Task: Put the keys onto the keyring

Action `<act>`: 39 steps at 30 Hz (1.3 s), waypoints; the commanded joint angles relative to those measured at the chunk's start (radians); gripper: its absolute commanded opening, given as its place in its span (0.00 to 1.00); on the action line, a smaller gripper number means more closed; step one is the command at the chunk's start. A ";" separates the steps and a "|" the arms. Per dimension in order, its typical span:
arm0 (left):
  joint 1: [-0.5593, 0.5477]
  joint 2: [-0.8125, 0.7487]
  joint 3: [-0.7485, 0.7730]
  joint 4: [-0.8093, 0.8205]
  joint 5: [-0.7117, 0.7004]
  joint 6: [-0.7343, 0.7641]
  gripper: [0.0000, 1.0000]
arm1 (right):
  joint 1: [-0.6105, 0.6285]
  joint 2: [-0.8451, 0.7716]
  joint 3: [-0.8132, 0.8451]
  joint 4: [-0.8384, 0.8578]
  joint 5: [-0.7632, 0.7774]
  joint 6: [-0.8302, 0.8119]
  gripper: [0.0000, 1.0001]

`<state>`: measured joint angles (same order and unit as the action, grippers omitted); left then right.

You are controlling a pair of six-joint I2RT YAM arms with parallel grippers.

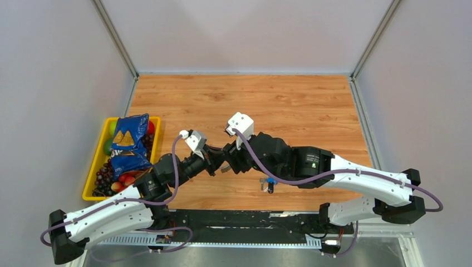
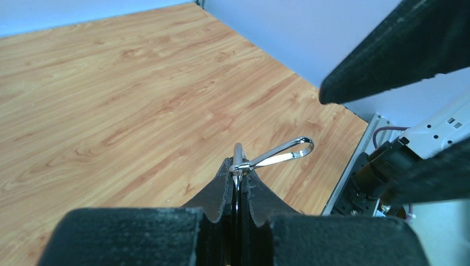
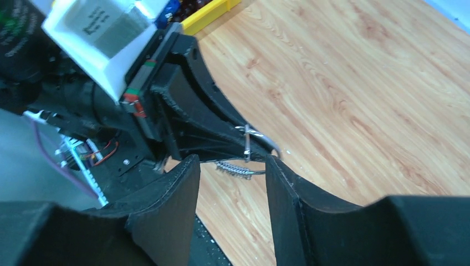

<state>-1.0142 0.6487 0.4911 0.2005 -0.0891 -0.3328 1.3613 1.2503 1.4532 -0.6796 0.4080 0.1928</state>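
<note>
My left gripper (image 2: 238, 169) is shut on the keyring (image 2: 238, 151), which stands edge-on between the pads, and a silver loop (image 2: 284, 152) sticks out from it to the right. In the right wrist view the same keyring (image 3: 247, 142) shows at the left fingertips, with a small coiled piece (image 3: 235, 168) hanging under it. My right gripper (image 3: 230, 173) is open just in front of it, with nothing between its fingers. From above, both grippers (image 1: 214, 164) (image 1: 231, 158) meet over the table's near middle. The keys (image 1: 270, 182), one blue-headed, lie on the wood under the right arm.
A yellow bin (image 1: 90, 186) at the left holds a blue snack bag (image 1: 129, 142), grapes and other fruit. A black strip (image 1: 245, 218) runs along the near table edge. Grey walls close in the wooden table (image 1: 289, 105) on three sides.
</note>
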 commanded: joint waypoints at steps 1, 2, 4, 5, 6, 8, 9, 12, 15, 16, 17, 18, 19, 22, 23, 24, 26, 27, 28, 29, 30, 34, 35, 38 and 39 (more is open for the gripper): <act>-0.003 -0.032 0.063 -0.047 -0.004 -0.044 0.00 | 0.008 0.019 0.041 0.052 0.127 -0.033 0.50; -0.003 -0.039 0.068 -0.059 0.001 -0.048 0.00 | 0.009 0.023 0.043 0.052 0.136 -0.032 0.50; -0.003 -0.048 0.075 -0.074 0.009 -0.052 0.00 | 0.009 0.036 0.050 0.052 0.143 -0.032 0.49; -0.003 -0.052 0.076 -0.076 0.014 -0.051 0.00 | 0.009 0.041 0.055 0.052 0.145 -0.031 0.48; -0.004 -0.055 0.076 -0.075 0.020 -0.050 0.00 | 0.009 0.048 0.062 0.051 0.139 -0.032 0.47; -0.003 -0.062 0.076 -0.075 0.025 -0.050 0.00 | 0.009 0.060 0.075 0.052 0.135 -0.029 0.46; -0.003 -0.065 0.076 -0.079 0.026 -0.050 0.00 | 0.009 0.063 0.082 0.052 0.127 -0.026 0.45; -0.003 -0.066 0.075 -0.086 0.028 -0.049 0.00 | 0.009 0.072 0.097 0.054 0.107 -0.020 0.41; -0.004 -0.069 0.072 -0.087 0.028 -0.051 0.00 | 0.009 0.076 0.105 0.054 0.093 -0.013 0.35; -0.003 -0.071 0.071 -0.087 0.027 -0.051 0.00 | 0.009 0.077 0.105 0.054 0.092 -0.010 0.33; -0.003 -0.074 0.071 -0.088 0.026 -0.051 0.00 | 0.009 0.077 0.105 0.054 0.090 -0.009 0.33; -0.004 -0.075 0.070 -0.088 0.026 -0.050 0.00 | 0.009 0.076 0.105 0.053 0.089 -0.007 0.32; -0.003 -0.076 0.071 -0.088 0.026 -0.049 0.00 | 0.009 0.075 0.103 0.051 0.089 -0.005 0.32; -0.003 -0.079 0.076 -0.093 0.025 -0.046 0.00 | 0.010 0.072 0.098 0.045 0.080 0.005 0.32; -0.003 -0.079 0.079 -0.095 0.024 -0.045 0.00 | 0.009 0.072 0.097 0.043 0.076 0.007 0.32; -0.003 -0.080 0.079 -0.096 0.024 -0.045 0.00 | 0.009 0.073 0.095 0.039 0.076 0.009 0.32; -0.003 -0.081 0.081 -0.100 0.023 -0.045 0.00 | 0.009 0.076 0.095 0.033 0.076 0.009 0.31; -0.004 -0.082 0.082 -0.102 0.024 -0.047 0.00 | 0.009 0.077 0.096 0.031 0.075 0.010 0.31; -0.003 -0.083 0.083 -0.103 0.024 -0.048 0.00 | 0.009 0.077 0.098 0.028 0.071 0.013 0.31; -0.004 -0.084 0.084 -0.103 0.024 -0.049 0.00 | 0.009 0.077 0.098 0.026 0.061 0.013 0.31; -0.003 -0.087 0.085 -0.103 0.023 -0.049 0.00 | 0.009 0.079 0.099 0.022 0.053 0.013 0.31; -0.004 -0.093 0.088 -0.109 0.021 -0.048 0.00 | 0.009 0.080 0.102 0.005 0.042 0.021 0.31; -0.004 -0.095 0.090 -0.111 0.020 -0.048 0.00 | 0.009 0.080 0.100 0.001 0.041 0.023 0.31; -0.003 -0.097 0.093 -0.113 0.021 -0.050 0.00 | 0.009 0.077 0.096 -0.007 0.036 0.031 0.30; -0.003 -0.098 0.095 -0.114 0.023 -0.051 0.00 | 0.009 0.076 0.095 -0.009 0.036 0.032 0.30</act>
<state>-1.0142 0.5640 0.5377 0.0654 -0.0765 -0.3737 1.3651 1.3254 1.5196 -0.6842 0.4576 0.2020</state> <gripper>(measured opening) 0.068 0.302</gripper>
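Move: The right hand's half-open fingers face the metal loop that stands out from the keyring in the left hand's shut fingers. The loop lies about 3 cm ahead of the right hand, 2 cm to its left and 3 cm lower. On the table, some 30 cm below the right hand and level with it fore and aft, the silver key lies about 10 cm to its right and the blue key about 13 cm. From the left hand the loop is roughly 3 cm to the right. The right fingertips come around the end of the keyring's metal loop and narrow from half open to about a third, a gap still showing. The hand first reaches forward nearly 2 cm, then slides left about 1.5 cm while easing back a little. The left hand keeps its pinch on the keyring and draws it back, left and up, about 1.5 cm each way. ##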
